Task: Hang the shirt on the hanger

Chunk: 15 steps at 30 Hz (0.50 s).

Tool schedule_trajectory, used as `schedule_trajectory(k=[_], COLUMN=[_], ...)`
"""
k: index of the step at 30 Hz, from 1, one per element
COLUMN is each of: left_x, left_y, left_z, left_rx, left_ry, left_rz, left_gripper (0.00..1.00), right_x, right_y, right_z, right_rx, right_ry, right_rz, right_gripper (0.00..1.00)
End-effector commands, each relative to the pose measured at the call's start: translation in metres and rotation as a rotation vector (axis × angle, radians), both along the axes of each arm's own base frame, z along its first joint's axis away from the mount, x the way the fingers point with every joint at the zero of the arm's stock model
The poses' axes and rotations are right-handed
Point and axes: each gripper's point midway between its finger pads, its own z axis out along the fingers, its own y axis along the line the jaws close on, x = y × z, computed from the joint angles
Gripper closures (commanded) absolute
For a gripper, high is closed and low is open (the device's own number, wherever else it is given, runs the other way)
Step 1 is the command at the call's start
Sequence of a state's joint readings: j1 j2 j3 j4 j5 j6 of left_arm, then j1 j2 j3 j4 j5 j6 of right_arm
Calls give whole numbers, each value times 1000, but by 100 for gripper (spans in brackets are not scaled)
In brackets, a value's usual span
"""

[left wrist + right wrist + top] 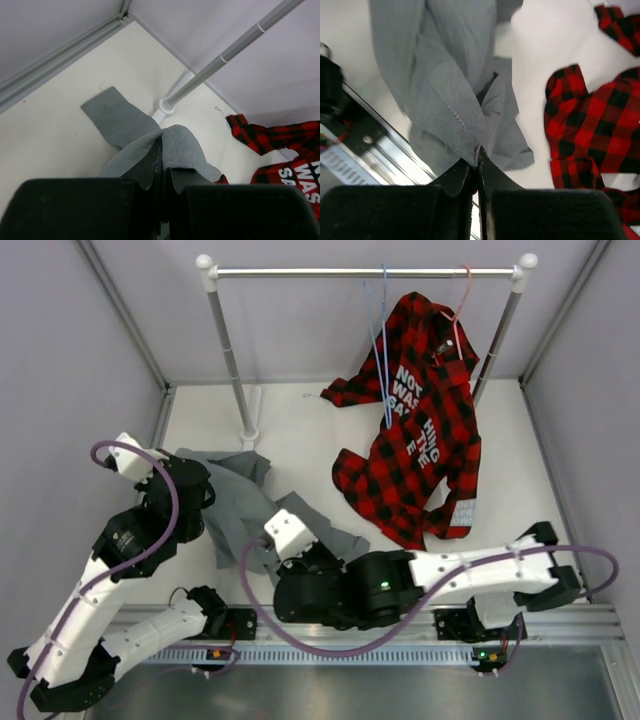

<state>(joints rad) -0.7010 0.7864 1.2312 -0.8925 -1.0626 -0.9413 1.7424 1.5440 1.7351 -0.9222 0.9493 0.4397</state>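
The grey shirt (243, 508) lies bunched on the table's near left, lifted between my two arms. My left gripper (200, 492) is shut on a fold of it; in the left wrist view the fabric (181, 146) drapes over the closed gripper (164, 150). Over the shirt's right part, my right gripper (280, 525) is shut on a stitched edge. In the right wrist view that cloth (445, 100) rises from the pinched gripper (478, 161). The light-blue hanger (380, 340) hangs bare from the rail, far behind both grippers.
A clothes rail (365, 272) spans the back on two posts, the left post's base (250, 430) just behind the grey shirt. A red-and-black plaid shirt (420, 440) hangs on a pink hanger (462, 295) and trails onto the table at right.
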Motion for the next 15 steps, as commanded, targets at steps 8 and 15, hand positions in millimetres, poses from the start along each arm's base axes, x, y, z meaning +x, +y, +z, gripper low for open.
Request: schedule_trajectory(k=[8, 15], left_x=[-5, -15], left_y=[25, 31], left_z=[5, -19], left_rx=[61, 58], left_ry=[8, 29], left_rz=[161, 146], left_gripper=[100, 100], right_x=[-15, 42], right_y=[23, -59], right_z=[-92, -108], right_rx=[44, 249], right_ry=[245, 340], right_rz=[124, 286], right_gripper=[34, 16])
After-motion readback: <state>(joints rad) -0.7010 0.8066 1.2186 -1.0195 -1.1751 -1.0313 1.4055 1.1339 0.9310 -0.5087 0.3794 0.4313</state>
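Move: Below both raised hands, which still pinch the grey shirt, most of its cloth hangs and lies: its middle is about 14 cm ahead of the right hand, 12 cm to its left and 27 cm down. From the right hand the plaid shirt's middle is roughly 36 cm ahead and 26 cm to the right, and the rack's left foot some 42 cm ahead and 20 cm left. From the left hand, the grey shirt's middle is about 11 cm right, 2 cm back and 28 cm down. Whipping its end of the grey shirt down towards the table, the right hand drops about 17 cm and opens its fingers on the way, letting go of the cloth. It then swings some 8 cm right, away from the cloth, and a little forward, tipping about 20 degrees downward. The left hand keeps its pinch, easing slightly left and at last down. ##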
